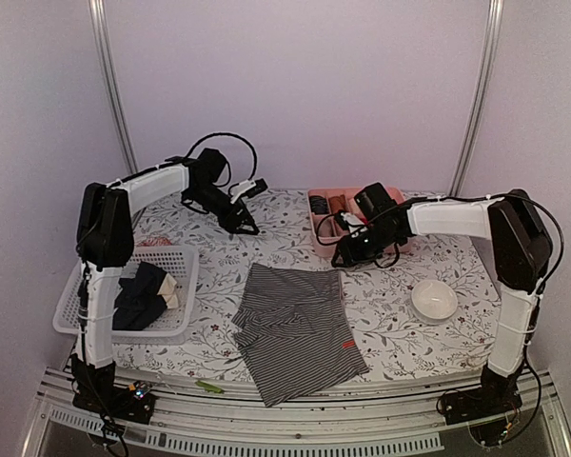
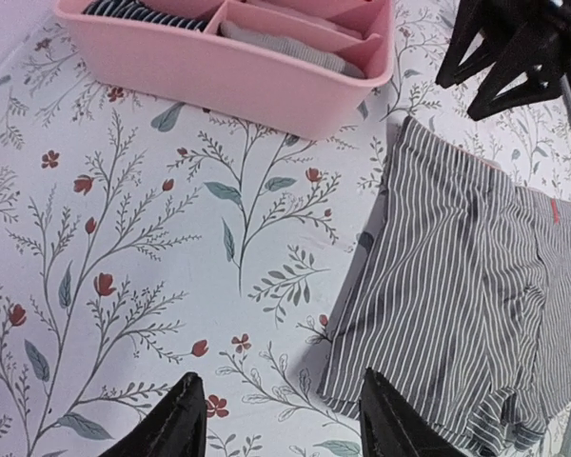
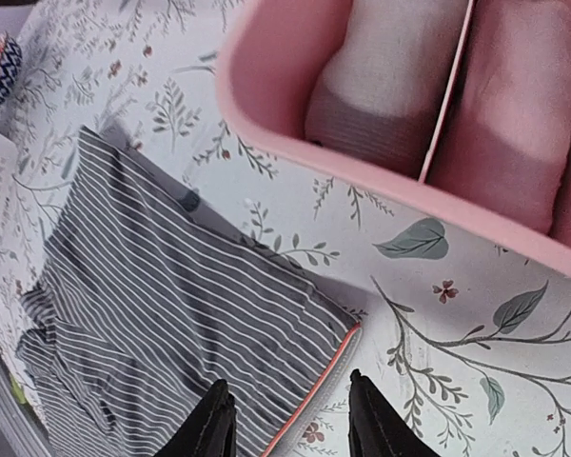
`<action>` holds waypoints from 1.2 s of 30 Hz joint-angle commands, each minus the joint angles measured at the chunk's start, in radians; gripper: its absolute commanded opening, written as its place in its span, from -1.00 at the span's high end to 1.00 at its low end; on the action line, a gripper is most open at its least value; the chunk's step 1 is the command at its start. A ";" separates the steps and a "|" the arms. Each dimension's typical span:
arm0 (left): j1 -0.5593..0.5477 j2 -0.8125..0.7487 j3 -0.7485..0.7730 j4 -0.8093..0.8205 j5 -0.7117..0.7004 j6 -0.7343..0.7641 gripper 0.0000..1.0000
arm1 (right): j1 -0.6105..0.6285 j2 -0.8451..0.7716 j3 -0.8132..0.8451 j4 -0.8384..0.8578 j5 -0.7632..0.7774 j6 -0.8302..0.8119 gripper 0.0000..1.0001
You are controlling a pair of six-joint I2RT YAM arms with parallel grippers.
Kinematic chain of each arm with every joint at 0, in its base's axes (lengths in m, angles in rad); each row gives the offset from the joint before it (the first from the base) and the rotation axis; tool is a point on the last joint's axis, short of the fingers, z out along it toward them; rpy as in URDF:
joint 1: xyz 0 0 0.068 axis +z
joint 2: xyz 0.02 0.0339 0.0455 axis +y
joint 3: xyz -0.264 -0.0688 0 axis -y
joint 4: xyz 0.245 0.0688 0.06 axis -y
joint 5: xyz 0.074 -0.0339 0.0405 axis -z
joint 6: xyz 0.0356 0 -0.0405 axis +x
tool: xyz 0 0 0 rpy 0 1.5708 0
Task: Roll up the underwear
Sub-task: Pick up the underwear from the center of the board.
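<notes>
The grey-and-white striped underwear lies flat at the table's middle front, also in the left wrist view and the right wrist view. My left gripper is open and empty, above the table behind the garment's far left corner. My right gripper is open and empty, just above the garment's far right corner with its orange-edged hem. Black and cream underwear sits in the white basket. Rolled garments fill the pink tray.
A small white bowl stands at the right. The pink tray is at the back, close behind my right gripper. The white basket sits at the left edge. A patterned cloth lies at the white basket's back edge.
</notes>
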 commanded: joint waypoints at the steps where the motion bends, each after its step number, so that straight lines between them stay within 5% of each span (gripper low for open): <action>1: -0.024 -0.026 -0.030 -0.064 0.033 0.016 -0.10 | -0.010 0.069 0.059 -0.071 0.014 -0.141 0.17; 26: 0.015 0.073 0.019 -0.170 0.021 0.054 -0.07 | -0.057 0.262 0.172 -0.045 -0.165 -0.442 0.17; 36: 0.011 0.173 0.102 -0.216 -0.053 0.032 -0.07 | -0.057 0.301 0.196 -0.064 -0.219 -0.459 0.76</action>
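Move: The underwear's far right corner lies about 2 cm ahead of the right hand, 1 cm to its left and 7 cm below. The pink organizer is some 13 cm ahead of that hand and 4 cm right, the white bowl 5 cm back and 17 cm right. The underwear's far left corner is about 3 cm back from the left hand, level sideways and 11 cm below. The laundry basket is 24 cm left of that hand, 9 cm back. Both hands sink about 6 cm towards the underwear's far corners, the right then closing to pinch its corner. ##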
